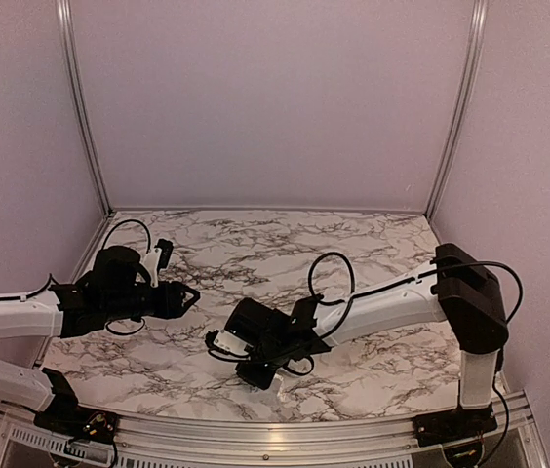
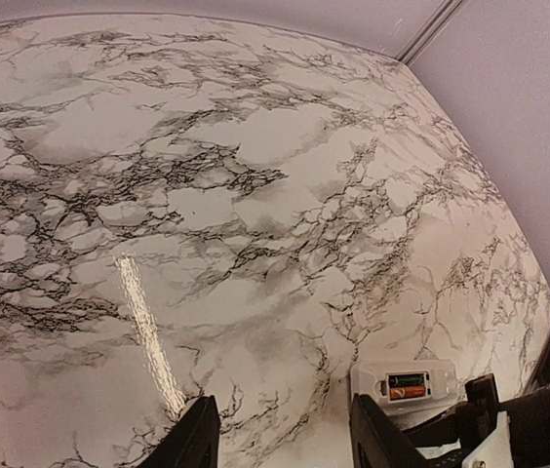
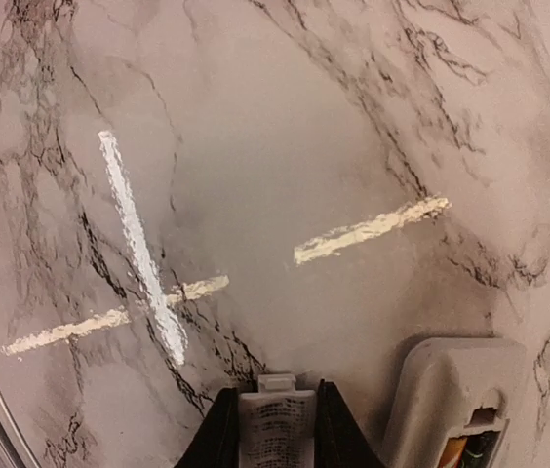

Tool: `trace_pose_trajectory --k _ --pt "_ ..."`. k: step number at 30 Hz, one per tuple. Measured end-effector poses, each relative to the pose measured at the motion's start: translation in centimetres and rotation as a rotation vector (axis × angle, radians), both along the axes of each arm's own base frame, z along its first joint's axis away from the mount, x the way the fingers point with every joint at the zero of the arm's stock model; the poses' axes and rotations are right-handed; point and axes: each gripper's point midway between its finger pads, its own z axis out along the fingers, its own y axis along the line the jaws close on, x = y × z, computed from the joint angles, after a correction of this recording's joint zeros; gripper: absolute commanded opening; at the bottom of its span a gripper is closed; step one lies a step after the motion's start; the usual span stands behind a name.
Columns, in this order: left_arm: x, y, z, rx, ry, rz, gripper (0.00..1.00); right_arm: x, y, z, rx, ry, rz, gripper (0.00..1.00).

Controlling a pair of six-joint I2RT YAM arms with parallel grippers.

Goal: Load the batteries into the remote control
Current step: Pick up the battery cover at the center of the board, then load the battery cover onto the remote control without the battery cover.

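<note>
The remote control (image 2: 407, 382) lies back-up on the marble table, and its open recess shows two batteries (image 2: 407, 387), one orange-red and one dark green. My left gripper (image 2: 280, 424) is open and empty, just left of the remote. The right gripper (image 3: 277, 414) is shut on a small white ribbed cover piece (image 3: 277, 429) with a tab at its front, held beside the remote (image 3: 451, 400). The batteries (image 3: 465, 451) peek out of the recess at that view's bottom edge. From above, the left gripper (image 1: 182, 297) and right gripper (image 1: 218, 341) are close together and the remote is hidden.
The right arm (image 2: 533, 419) crosses just in front of the remote in the left wrist view. A metal rail (image 1: 255, 429) runs along the table's near edge, and pale walls (image 1: 275, 107) close in the back and sides.
</note>
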Motion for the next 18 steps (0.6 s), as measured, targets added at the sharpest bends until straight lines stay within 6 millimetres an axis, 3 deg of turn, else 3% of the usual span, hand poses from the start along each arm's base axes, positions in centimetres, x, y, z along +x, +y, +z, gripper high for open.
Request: trace_pose_trajectory --k 3,5,10,13,15,18 --pt "0.0 0.0 -0.2 0.004 0.004 -0.001 0.47 0.6 -1.7 0.8 0.042 0.007 -0.029 0.05" --pt "0.0 0.0 -0.3 0.006 0.006 -0.001 0.47 1.6 -2.9 2.4 0.110 -0.004 -0.061 0.05" --pt "0.1 -0.1 -0.2 0.003 0.002 0.000 0.48 4.2 -4.4 8.8 0.357 -0.092 -0.128 0.03" --pt "0.2 -0.1 0.0 -0.004 -0.004 0.000 0.48 4.8 -4.7 11.7 0.480 -0.149 -0.145 0.02" --pt "0.2 -0.2 0.1 -0.008 -0.009 0.000 0.48 4.9 -4.9 12.1 0.522 -0.174 -0.154 0.00" --pt "0.3 -0.3 0.0 -0.009 -0.008 0.001 0.48 4.9 -5.3 11.1 0.546 -0.182 -0.167 0.00"
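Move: The battery cover is already pinched in the right fingers, down at the table. The remote it belongs on, batteries in its open bay, has its middle some 7 cm ahead of the right hand, about 3 cm to its right, at about the same height. The table's near rail runs roughly 11 cm behind that hand. From the left hand, the remote lies about 20 cm to the right, 3 cm back and 13 cm below. The battery cover comes up off the table in the right hand's unchanged pinch, slowly at first and then fast, rising about 11 cm while going roughly 5 cm forward and 5 cm right to hover over the remote. On the way the wrist swings the fingertips up towards the left by some 30 degrees, so they no longer point steeply down. ##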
